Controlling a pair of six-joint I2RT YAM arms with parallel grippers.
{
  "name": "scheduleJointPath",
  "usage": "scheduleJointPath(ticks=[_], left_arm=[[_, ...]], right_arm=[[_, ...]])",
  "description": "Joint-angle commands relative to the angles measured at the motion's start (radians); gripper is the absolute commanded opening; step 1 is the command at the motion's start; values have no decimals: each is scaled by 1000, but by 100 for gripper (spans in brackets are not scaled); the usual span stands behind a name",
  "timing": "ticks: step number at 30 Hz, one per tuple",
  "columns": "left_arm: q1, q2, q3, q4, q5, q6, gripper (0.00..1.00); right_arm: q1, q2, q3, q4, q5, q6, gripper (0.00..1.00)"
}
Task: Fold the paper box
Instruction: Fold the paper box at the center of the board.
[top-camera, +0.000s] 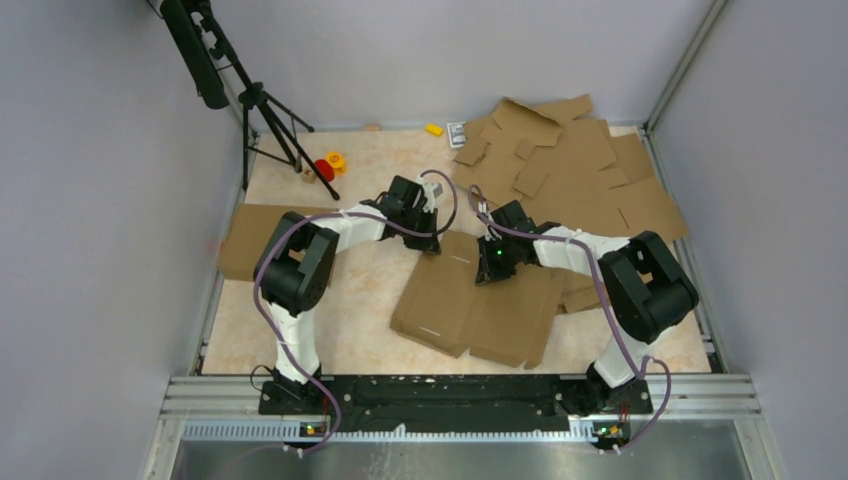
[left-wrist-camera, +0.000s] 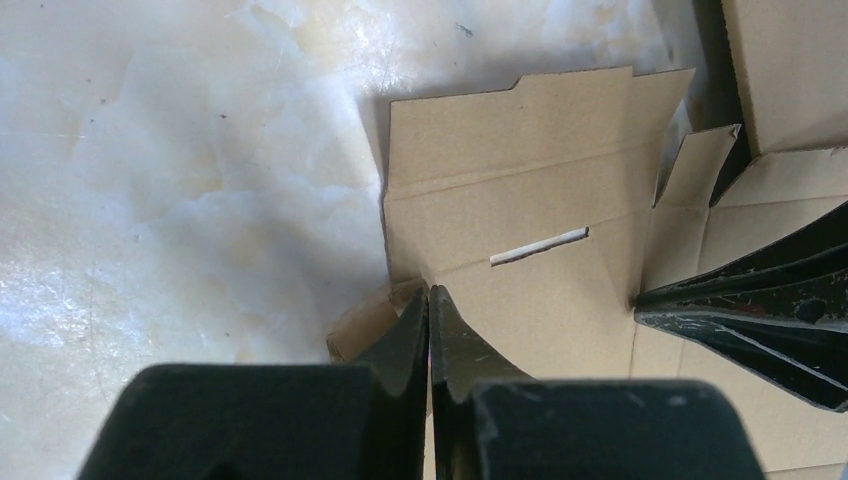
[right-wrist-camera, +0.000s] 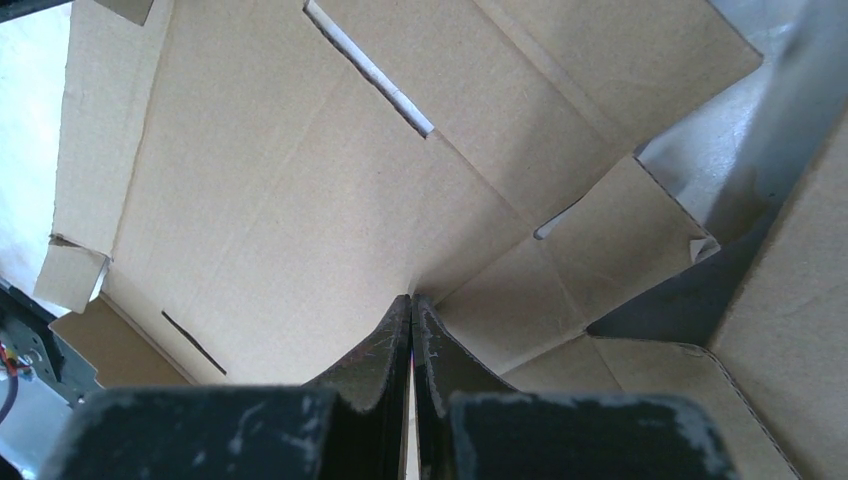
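Note:
The paper box is a brown cardboard blank lying mostly flat in the middle of the table, its far flaps partly lifted. My left gripper is shut, its tips resting on the blank's far left edge by a crease, with nothing between the jaws. A white-edged slot lies just beyond them. My right gripper is also shut and empty, pressing its tips onto the inner panel of the paper box where creases meet. The right gripper's fingers show at the right of the left wrist view.
A pile of other cardboard blanks covers the back right corner and reaches close to the right arm. One flat brown sheet lies at the left edge. A black tripod stands back left, with small red and yellow objects nearby.

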Motion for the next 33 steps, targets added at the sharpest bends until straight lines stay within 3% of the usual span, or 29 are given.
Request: scheduleJointPath(ticks=[1, 6, 11, 19, 21, 23, 27, 31, 33], left_arm=[[1, -32, -45, -18, -33, -20, 0], [25, -73, -75, 21, 28, -35, 0], [31, -274, -245, 231, 31, -40, 0], [62, -302, -275, 243, 19, -79, 3], [64, -322, -291, 260, -6, -88, 10], [66, -325, -294, 254, -60, -93, 22], [82, -292, -253, 171, -82, -111, 29], [92, -344, -309, 242, -103, -144, 54], [107, -349, -328, 253, -127, -179, 60]], right_arm=[[8, -5, 34, -6, 24, -10, 0], [8, -10, 33, -8, 26, -9, 0], [8, -21, 32, -13, 26, -9, 0], [8, -26, 28, -17, 31, -8, 0], [8, -30, 27, -17, 29, -4, 0], [8, -33, 27, -18, 29, -4, 0], [8, -40, 28, -23, 32, -4, 0], [8, -41, 27, -23, 33, -2, 0], [8, -42, 27, -22, 32, -2, 0]])
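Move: Left gripper, shut: the paper box's far left corner is right at the fingertips, about 1 cm back and 2 cm left. The middle of the flat box lies roughly 12 cm back and 8 cm right, and the cardboard stack's middle some 12 cm ahead and 27 cm right, all slightly below. From the right gripper, the same corner lies about 7 cm ahead and 11 cm left. Keep the shut right fingertips planted on the paper box as its pivot. Drag the box's far left corner back about 3 cm and left with the closed left fingertips, then lift clear some 4 cm, coming forward again. Carry on left over the left edge, about 5 cm from the start in all, opening the fingers to half width and turning slightly counter-clockwise. ##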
